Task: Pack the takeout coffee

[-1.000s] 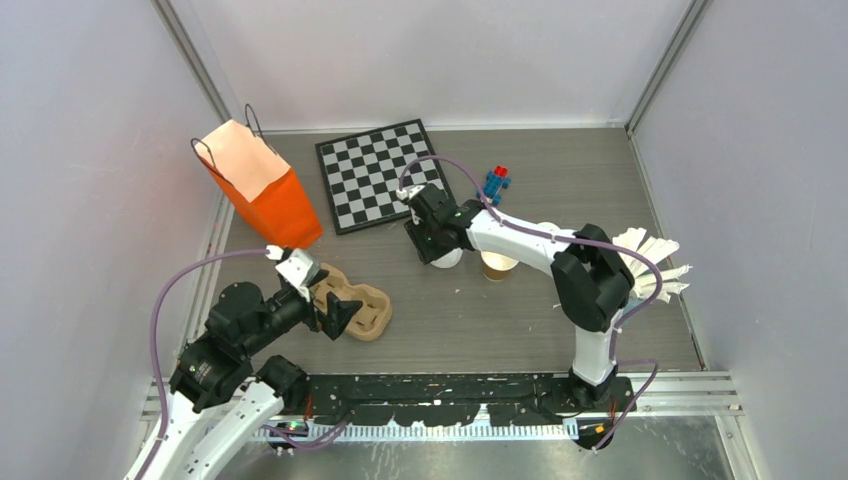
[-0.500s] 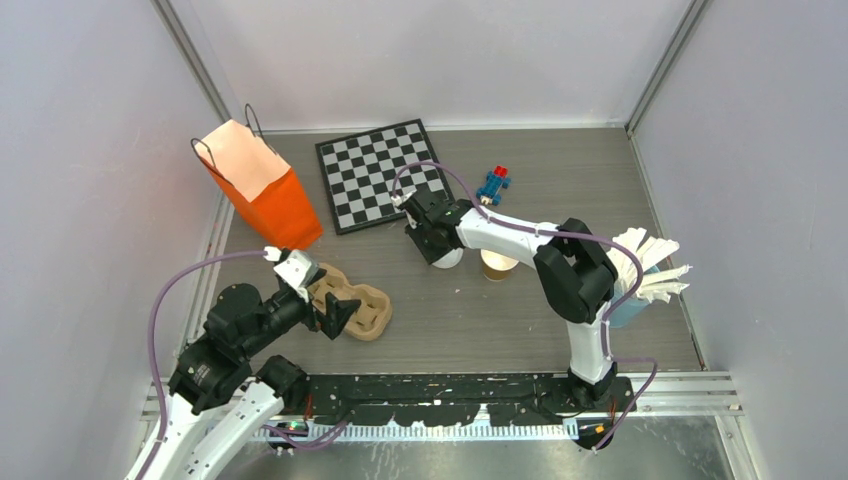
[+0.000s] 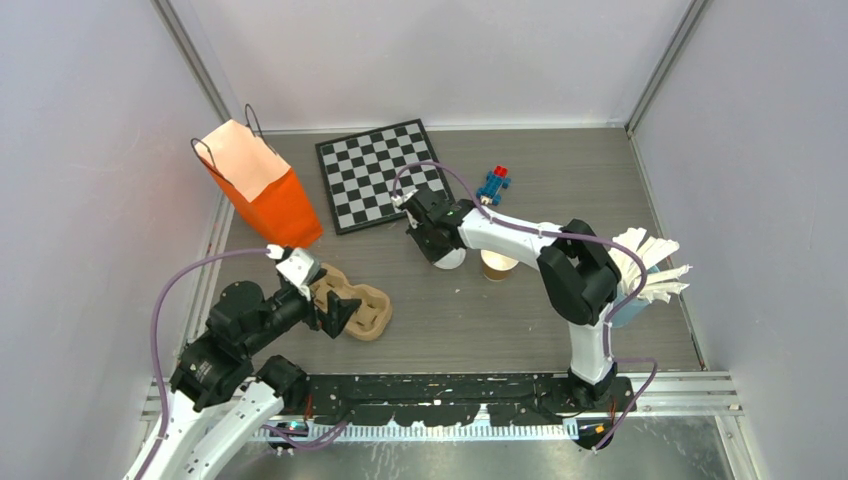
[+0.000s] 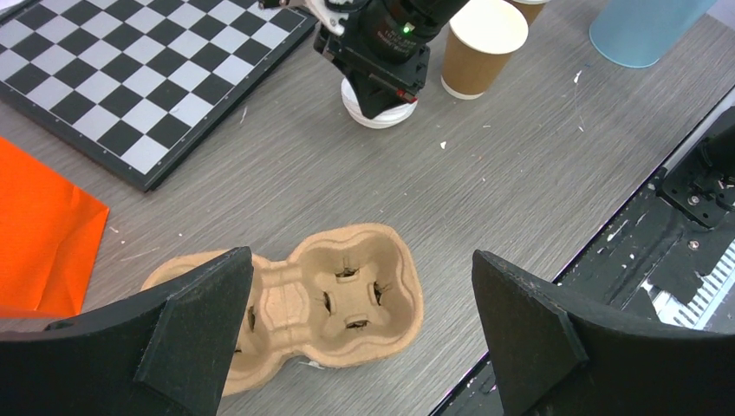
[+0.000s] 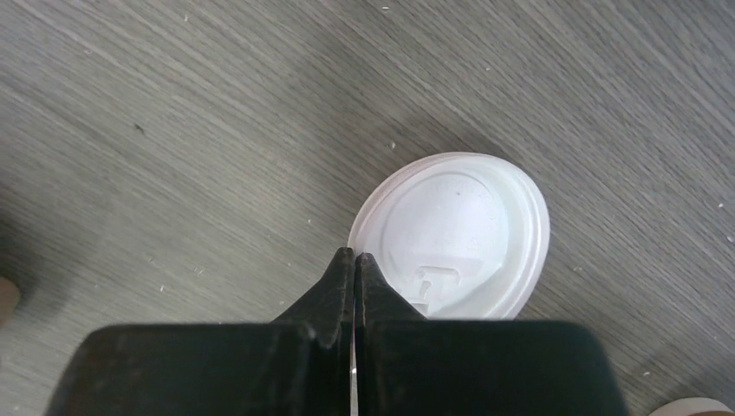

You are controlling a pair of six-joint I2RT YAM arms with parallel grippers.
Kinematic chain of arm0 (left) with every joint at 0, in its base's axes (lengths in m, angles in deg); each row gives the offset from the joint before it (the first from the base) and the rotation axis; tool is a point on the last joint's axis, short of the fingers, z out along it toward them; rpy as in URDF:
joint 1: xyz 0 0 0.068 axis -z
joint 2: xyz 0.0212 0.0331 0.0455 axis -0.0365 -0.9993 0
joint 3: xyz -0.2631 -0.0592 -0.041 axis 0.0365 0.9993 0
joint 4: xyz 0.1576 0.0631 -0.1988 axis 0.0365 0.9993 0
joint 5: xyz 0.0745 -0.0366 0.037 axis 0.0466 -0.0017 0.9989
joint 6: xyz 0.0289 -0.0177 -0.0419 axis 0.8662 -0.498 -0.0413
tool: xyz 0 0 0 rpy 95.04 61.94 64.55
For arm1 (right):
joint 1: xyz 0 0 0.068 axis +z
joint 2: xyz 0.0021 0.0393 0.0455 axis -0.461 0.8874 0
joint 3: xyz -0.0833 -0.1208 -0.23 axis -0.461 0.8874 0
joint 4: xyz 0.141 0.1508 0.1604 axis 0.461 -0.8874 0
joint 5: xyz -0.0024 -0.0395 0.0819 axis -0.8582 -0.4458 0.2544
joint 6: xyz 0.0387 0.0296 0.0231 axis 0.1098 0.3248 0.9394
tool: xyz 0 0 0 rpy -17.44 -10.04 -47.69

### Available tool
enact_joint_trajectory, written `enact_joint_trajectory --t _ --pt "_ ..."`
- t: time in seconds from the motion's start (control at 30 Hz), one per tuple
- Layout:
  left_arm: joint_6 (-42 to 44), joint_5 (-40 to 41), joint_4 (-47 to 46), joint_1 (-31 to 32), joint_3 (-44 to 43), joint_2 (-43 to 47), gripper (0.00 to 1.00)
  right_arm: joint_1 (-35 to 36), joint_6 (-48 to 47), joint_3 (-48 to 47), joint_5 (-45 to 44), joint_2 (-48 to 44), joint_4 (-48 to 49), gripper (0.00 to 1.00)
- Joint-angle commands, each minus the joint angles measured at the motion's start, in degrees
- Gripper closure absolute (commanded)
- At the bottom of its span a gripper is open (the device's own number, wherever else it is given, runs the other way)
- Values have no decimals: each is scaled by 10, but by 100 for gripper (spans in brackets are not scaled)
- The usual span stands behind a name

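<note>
A white plastic lid (image 5: 459, 230) lies flat on the table just right of the chessboard, also visible from above (image 3: 449, 259). My right gripper (image 5: 355, 254) is shut with its tips pinched together on the lid's left rim. A brown paper takeout coffee cup (image 3: 498, 264) stands open and lidless beside it, and the left wrist view shows the same cup (image 4: 482, 43). The tan pulp cup tray (image 4: 347, 286) lies empty below my left gripper (image 4: 360, 254). That gripper hangs wide open over the tray with nothing in it.
An orange paper bag (image 3: 270, 195) stands open at the back left. The chessboard (image 3: 380, 175) lies behind the lid, with a small blue and red toy (image 3: 493, 184) to its right. A pale blue tumbler (image 4: 646, 30) with white sticks stands at the right.
The right gripper's fingers have closed together at the lid's rim, and the arm has shifted slightly left. The left arm has not moved.
</note>
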Motion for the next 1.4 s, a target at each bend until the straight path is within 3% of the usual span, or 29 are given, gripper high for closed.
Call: enact_joint_trajectory --t 0.0,0.33,0.57,0.8,0.9,1.0,1.13,1.37 --pt "6 4 -15 2 -9 -20 0 2 3 8 9 -72 1 100" --pt "9 -22 -22 2 -2 -12 0 1 20 29 32 -128 -19 100" --pt "26 -42 -47 1 13 -6 3 2 45 66 199 -231 -22 100" --pt "131 -225 -85 2 40 5 3 3 66 166 399 -348 26 100" --pt "143 -261 -108 1 40 -17 0 7 84 207 464 -389 64 100" --pt "130 -269 -160 2 43 -43 0 20 95 230 496 -419 88 100" --pt "136 -357 -223 2 45 -94 0 35 112 246 522 -441 112 100" --pt "235 -506 -188 2 5 -197 5 52 114 259 552 -462 123 100"
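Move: My right hand is shut on the rim of the top lid; the lid's middle lies about 3 cm to its right and 2 cm ahead. I take the lid to my left gripper, some 17 cm back, 15 cm left and 19 cm higher. The open cup stands about 12 cm right of my right hand and 1 cm back, the carton tray 18 cm left and 8 cm back. From my left hand the lid lies 19 cm ahead, 18 cm right and 20 cm down. Keeping my pinch on the lid's rim, I first raise my right hand off the table, then draw it back and on up towards my left gripper, roughly 23 cm back and 18 cm up in all, swinging its fingers leftward by some 60 degrees. Late on, my wide-open left hand goes about 9 cm right and slightly back towards the lid, turning clockwise. ##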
